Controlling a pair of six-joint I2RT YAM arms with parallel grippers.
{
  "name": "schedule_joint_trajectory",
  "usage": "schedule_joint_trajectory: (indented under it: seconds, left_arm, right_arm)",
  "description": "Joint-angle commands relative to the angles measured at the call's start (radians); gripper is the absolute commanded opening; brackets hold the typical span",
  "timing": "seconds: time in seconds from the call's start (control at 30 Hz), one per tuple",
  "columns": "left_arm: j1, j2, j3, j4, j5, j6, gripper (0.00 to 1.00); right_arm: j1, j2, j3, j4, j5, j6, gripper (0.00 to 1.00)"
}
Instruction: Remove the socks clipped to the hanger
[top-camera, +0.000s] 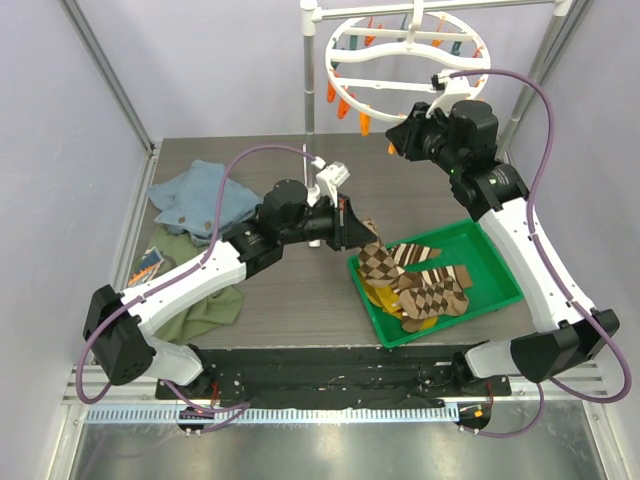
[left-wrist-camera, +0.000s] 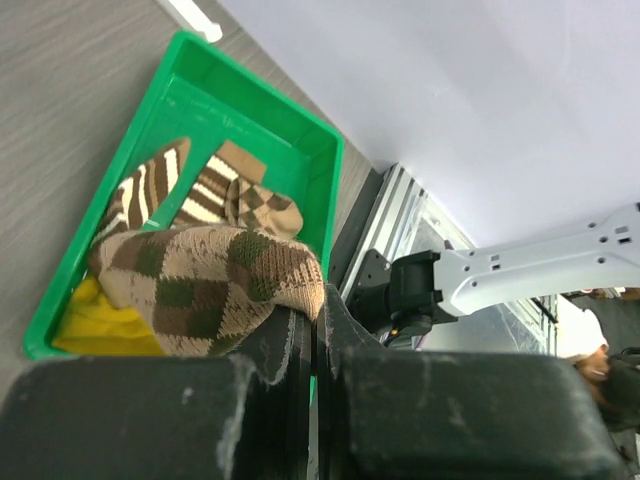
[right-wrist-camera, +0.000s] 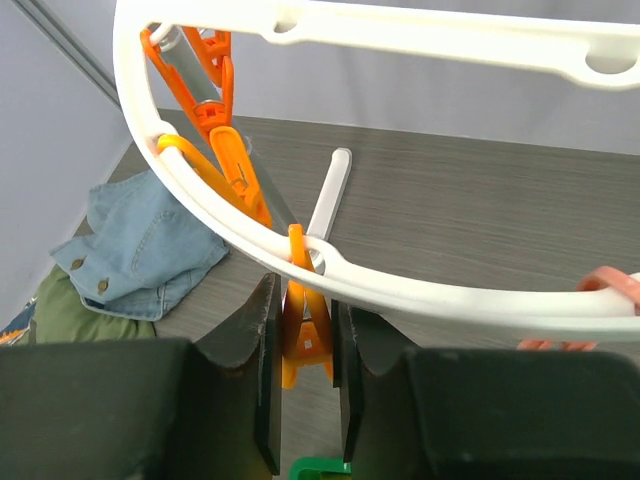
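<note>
The white round hanger (top-camera: 405, 62) hangs at the back with orange and teal clips; I see no sock on it. My right gripper (top-camera: 397, 138) is at its near rim, jaws pressed on both sides of an orange clip (right-wrist-camera: 305, 325) under the ring (right-wrist-camera: 420, 290). My left gripper (top-camera: 350, 226) is shut on the edge of a brown-and-tan diamond sock (left-wrist-camera: 200, 280), which drapes down into the green tray (top-camera: 497, 260). Striped (top-camera: 415, 255), mustard (top-camera: 383, 297) and more diamond socks (top-camera: 435, 292) lie in the tray.
A blue cloth (top-camera: 205, 200) and an olive-green cloth (top-camera: 205, 305) lie at the left of the table. The grey rail stand's post (top-camera: 308, 90) rises beside the hanger, and its white foot (right-wrist-camera: 330, 190) rests on the table. A small packet (top-camera: 148, 265) lies at the left edge.
</note>
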Motion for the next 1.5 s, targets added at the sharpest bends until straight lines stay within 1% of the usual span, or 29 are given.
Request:
schedule_joint_trajectory:
  seconds: [0.0, 0.03, 0.07, 0.13, 0.17, 0.23, 0.27, 0.37, 0.43, 0.47, 0.63, 0.73, 0.77, 0.8, 0.87, 0.9, 0.97, 1.0, 1.07, 1.1, 1.13, 1.17, 1.2, 1.27, 1.3, 1.33, 1.37, 1.43, 1.47]
  left_arm:
    - [0.003, -0.002, -0.007, 0.054, -0.017, -0.007, 0.00]
    - [0.003, -0.005, -0.011, 0.053, -0.018, -0.009, 0.00]
    - [0.003, -0.007, -0.010, 0.051, -0.018, -0.009, 0.00]
    - [0.000, -0.008, -0.007, 0.053, -0.026, -0.010, 0.00]
    - [-0.001, -0.007, -0.005, 0.048, -0.029, -0.010, 0.00]
    - [-0.012, -0.008, 0.007, 0.042, -0.043, -0.007, 0.00]
    - [-0.018, -0.007, 0.010, 0.039, -0.049, -0.004, 0.00]
    - [-0.038, 0.007, 0.028, 0.024, -0.075, -0.003, 0.00]
    - [-0.059, 0.030, 0.056, 0.005, -0.083, 0.002, 0.00]
    - [-0.070, 0.036, 0.065, 0.004, -0.107, 0.008, 0.00]
    - [-0.150, 0.104, 0.128, -0.021, -0.193, 0.031, 0.00]
    - [-0.184, 0.185, 0.174, -0.021, -0.230, 0.028, 0.00]
    - [-0.200, 0.225, 0.188, -0.022, -0.238, 0.028, 0.00]
    - [-0.205, 0.252, 0.217, -0.021, -0.244, 0.028, 0.00]
    - [-0.225, 0.298, 0.248, -0.010, -0.251, 0.022, 0.00]
    - [-0.234, 0.353, 0.284, -0.004, -0.264, 0.022, 0.00]
    - [-0.251, 0.415, 0.326, -0.003, -0.270, 0.016, 0.00]
    - [-0.257, 0.473, 0.365, -0.002, -0.270, 0.010, 0.00]
    - [-0.271, 0.536, 0.419, -0.003, -0.273, 0.000, 0.02]
    - [-0.276, 0.565, 0.438, 0.022, -0.274, -0.001, 0.06]
    - [-0.277, 0.629, 0.456, 0.022, -0.268, -0.006, 0.10]
    - [-0.277, 0.659, 0.491, 0.025, -0.264, -0.010, 0.13]
    - [-0.277, 0.688, 0.508, 0.019, -0.258, -0.012, 0.20]
    - [-0.277, 0.730, 0.545, 0.004, -0.261, -0.010, 0.29]
    - [-0.277, 0.728, 0.550, -0.018, -0.265, -0.004, 0.37]
    - [-0.277, 0.707, 0.547, -0.019, -0.279, -0.003, 0.42]
    - [-0.276, 0.693, 0.533, -0.015, -0.309, -0.003, 0.56]
    - [-0.276, 0.658, 0.519, -0.003, -0.316, 0.008, 0.67]
    - [-0.276, 0.630, 0.519, -0.002, -0.316, 0.014, 0.75]
  right_arm:
    - [0.005, -0.058, 0.006, 0.059, 0.026, 0.013, 0.04]
    - [0.005, -0.063, 0.002, 0.058, 0.026, 0.022, 0.09]
    - [0.006, -0.069, -0.004, 0.055, 0.026, 0.027, 0.22]
    - [0.006, -0.084, -0.010, 0.047, 0.019, 0.039, 0.33]
    - [0.005, -0.092, -0.016, 0.043, 0.014, 0.050, 0.43]
    - [0.003, -0.115, -0.019, 0.021, 0.009, 0.052, 0.56]
    - [0.005, -0.124, -0.027, 0.013, 0.012, 0.041, 0.67]
    - [0.003, -0.169, -0.036, -0.046, 0.045, 0.044, 0.81]
    - [0.005, -0.204, -0.059, -0.072, 0.034, 0.056, 0.89]
    - [0.005, -0.245, -0.085, -0.080, 0.029, 0.061, 0.99]
    - [0.005, -0.379, -0.166, -0.152, 0.032, 0.092, 1.00]
    - [0.005, -0.486, -0.247, -0.169, 0.059, 0.102, 1.00]
    - [0.005, -0.509, -0.281, -0.172, 0.104, 0.108, 1.00]
    - [0.005, -0.557, -0.295, -0.177, 0.124, 0.122, 1.00]
    - [0.003, -0.595, -0.318, -0.201, 0.170, 0.166, 1.00]
    - [0.005, -0.621, -0.320, -0.213, 0.213, 0.182, 1.00]
    - [0.005, -0.641, -0.320, -0.241, 0.232, 0.193, 1.00]
    - [0.005, -0.649, -0.318, -0.252, 0.253, 0.194, 1.00]
    - [0.005, -0.674, -0.309, -0.284, 0.276, 0.217, 1.00]
    - [0.005, -0.681, -0.309, -0.290, 0.278, 0.220, 1.00]
    - [0.005, -0.701, -0.315, -0.293, 0.266, 0.219, 1.00]
    - [0.003, -0.710, -0.317, -0.301, 0.260, 0.219, 1.00]
    - [0.003, -0.720, -0.318, -0.303, 0.264, 0.217, 1.00]
    - [0.005, -0.746, -0.323, -0.307, 0.295, 0.217, 1.00]
    - [0.005, -0.753, -0.326, -0.309, 0.301, 0.213, 1.00]
    - [0.005, -0.759, -0.329, -0.306, 0.304, 0.207, 1.00]
    - [0.005, -0.764, -0.327, -0.310, 0.304, 0.200, 1.00]
    - [0.005, -0.766, -0.324, -0.316, 0.306, 0.196, 1.00]
    - [0.003, -0.766, -0.323, -0.319, 0.302, 0.196, 1.00]
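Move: From the left hand, which already holds the freed argyle sock, the green basket's middle is about 20 cm to the right, 4 cm ahead and 27 cm below. The argyle sock lying in it is about 19 cm right, level fore and aft; the yellow socks are only some 9 cm right. The right hand's orange clip is at its fingertips, the next orange clip some 6 cm left and 3 cm farther out. Carrying the argyle sock about 18 cm right and 17 cm down, the left hand travels over the basket, tips its fingers roughly 20 degrees further down and opens them low, letting go of the sock. Meanwhile the right hand opens wide, comes free of the orange clip and backs off some 20 cm with 11 cm to the right, turning slightly clockwise. ##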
